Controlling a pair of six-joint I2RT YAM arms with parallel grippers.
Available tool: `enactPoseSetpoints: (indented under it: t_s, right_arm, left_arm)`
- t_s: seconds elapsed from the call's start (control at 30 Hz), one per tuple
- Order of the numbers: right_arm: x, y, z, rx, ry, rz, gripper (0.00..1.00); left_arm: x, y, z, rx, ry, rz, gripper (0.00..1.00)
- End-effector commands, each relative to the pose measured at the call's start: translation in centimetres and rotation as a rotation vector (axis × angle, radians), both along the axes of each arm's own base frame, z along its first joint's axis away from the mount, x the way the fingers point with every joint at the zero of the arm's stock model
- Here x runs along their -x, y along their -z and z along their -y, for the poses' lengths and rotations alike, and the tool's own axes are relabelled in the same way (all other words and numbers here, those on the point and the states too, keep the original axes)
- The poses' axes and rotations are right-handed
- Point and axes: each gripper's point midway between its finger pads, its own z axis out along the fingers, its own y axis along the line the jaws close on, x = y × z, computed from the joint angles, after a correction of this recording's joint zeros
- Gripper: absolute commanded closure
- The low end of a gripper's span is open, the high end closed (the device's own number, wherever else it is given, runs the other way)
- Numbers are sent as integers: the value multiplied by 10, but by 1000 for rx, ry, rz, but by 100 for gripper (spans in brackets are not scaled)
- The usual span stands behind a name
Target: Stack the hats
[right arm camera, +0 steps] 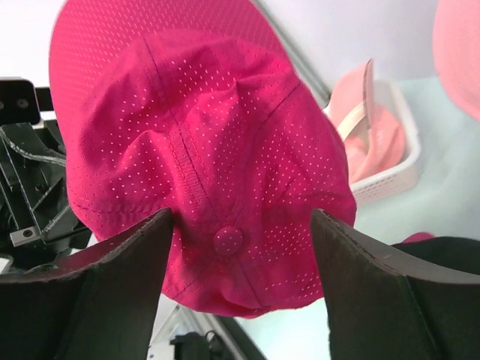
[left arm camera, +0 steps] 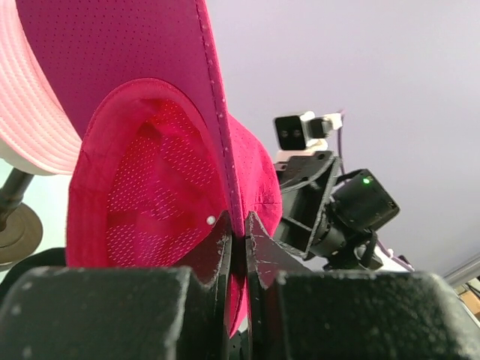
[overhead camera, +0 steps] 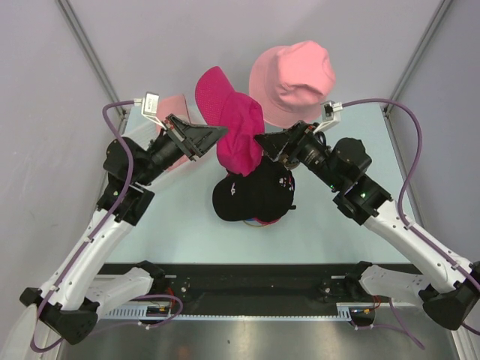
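A magenta peaked cap hangs in the air above the middle of the table. My left gripper is shut on its rim, with the cap's inside facing that wrist camera. My right gripper is open, one finger on each side of the cap's crown near its top button. A black cap sits raised off the table right below, with a blue edge showing under it. At the back stands a salmon-pink bucket hat. A light-pink cap lies in the white basket.
The white basket sits at the back left, mostly behind my left arm. The bucket hat rests on a stand whose round base shows in the left wrist view. Both forearms meet over the table's middle. Grey walls close in the sides.
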Motion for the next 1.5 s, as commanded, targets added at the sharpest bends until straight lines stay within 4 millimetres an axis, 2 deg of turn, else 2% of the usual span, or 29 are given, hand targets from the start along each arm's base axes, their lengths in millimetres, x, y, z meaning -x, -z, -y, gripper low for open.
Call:
enactPoseSetpoints:
  t_s: [0.0,0.13,0.17,0.33,0.37,0.5,0.57,0.6,0.67,0.73,0.77,0.8,0.9,1.03,1.07,1.13,1.17,1.23,1.27,1.43,1.47]
  right_arm:
    - [11,-28,-8,-84,-84,46,24]
    - [14,-31,-11,-111,-117,51,36]
    - [15,-32,-12,-114,-128,52,44]
    - [14,-29,-11,-123,-133,42,63]
    - [13,-29,-10,-124,-127,42,74]
    - [12,-29,-1,-114,-98,41,99]
    - [11,-33,9,-85,-62,52,100]
    - [10,-33,12,-69,-48,50,100]
    - [10,-32,20,11,-24,41,100]
    - [9,-28,21,75,-27,26,100]
    - [11,-10,20,153,-47,-19,100]
    - [9,-8,18,188,-54,-30,100]
    - [10,31,13,299,-96,-128,100]
    - [11,67,6,361,-125,-170,100]
    - [11,70,5,364,-128,-169,100]
    - [9,82,0,369,-138,-171,100]
    - [8,84,-1,370,-147,-171,100]
    - [9,82,-7,361,-171,-163,100]
    - [8,82,-10,363,-183,-161,100]
    - [9,57,-26,386,-231,-77,100]
    - [8,41,-31,379,-237,-46,100]
  left_arm:
    - [11,-21,0,28,23,95,100]
    - [14,-21,3,29,43,100,100]
    - [13,-20,4,29,43,99,100]
    - [17,-21,4,31,54,112,100]
    - [18,-21,3,31,54,116,100]
    - [20,-11,2,4,51,122,100]
    - [16,8,3,-21,42,87,98]
    - [15,17,3,-40,37,73,86]
    - [15,37,3,-72,38,40,78]
    - [17,52,3,-102,45,28,57]
    - [16,66,3,-119,49,3,45]
    - [16,76,3,-136,46,-12,21]
    - [19,105,-4,-153,16,-53,1]
    - [21,156,-11,-199,-10,-146,0]
    - [22,177,-12,-224,-6,-189,0]
    - [29,190,-13,-230,11,-212,0]
    - [32,206,-14,-241,15,-248,0]
    - [36,209,-20,-240,-10,-255,0]
    - [38,219,-26,-271,-35,-288,0]
    - [29,206,-60,-295,-234,-284,0]
    - [27,198,-65,-293,-258,-275,0]
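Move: The left gripper, fingers shut, holds the magenta cap by its rim; the black cap on top of the stack lies about 6 cm to its right, 1 cm back and 26 cm below. The magenta cap's middle is some 4 cm ahead and 4 cm left of the open right gripper, at about its height. From that gripper the black cap is roughly 3 cm back, 3 cm left and 21 cm below, and the pink bucket hat about 18 cm ahead, 4 cm right and 8 cm lower. Close the right gripper on the magenta cap's crown fabric while the left still holds the rim. Then open the left wide and drop it some 22 cm, slightly back, to beside the black cap's left side, tipping it down. Keep the right's pinch and lower the magenta cap about 10 cm towards the black cap, rolling that gripper left side down some 25 degrees. ##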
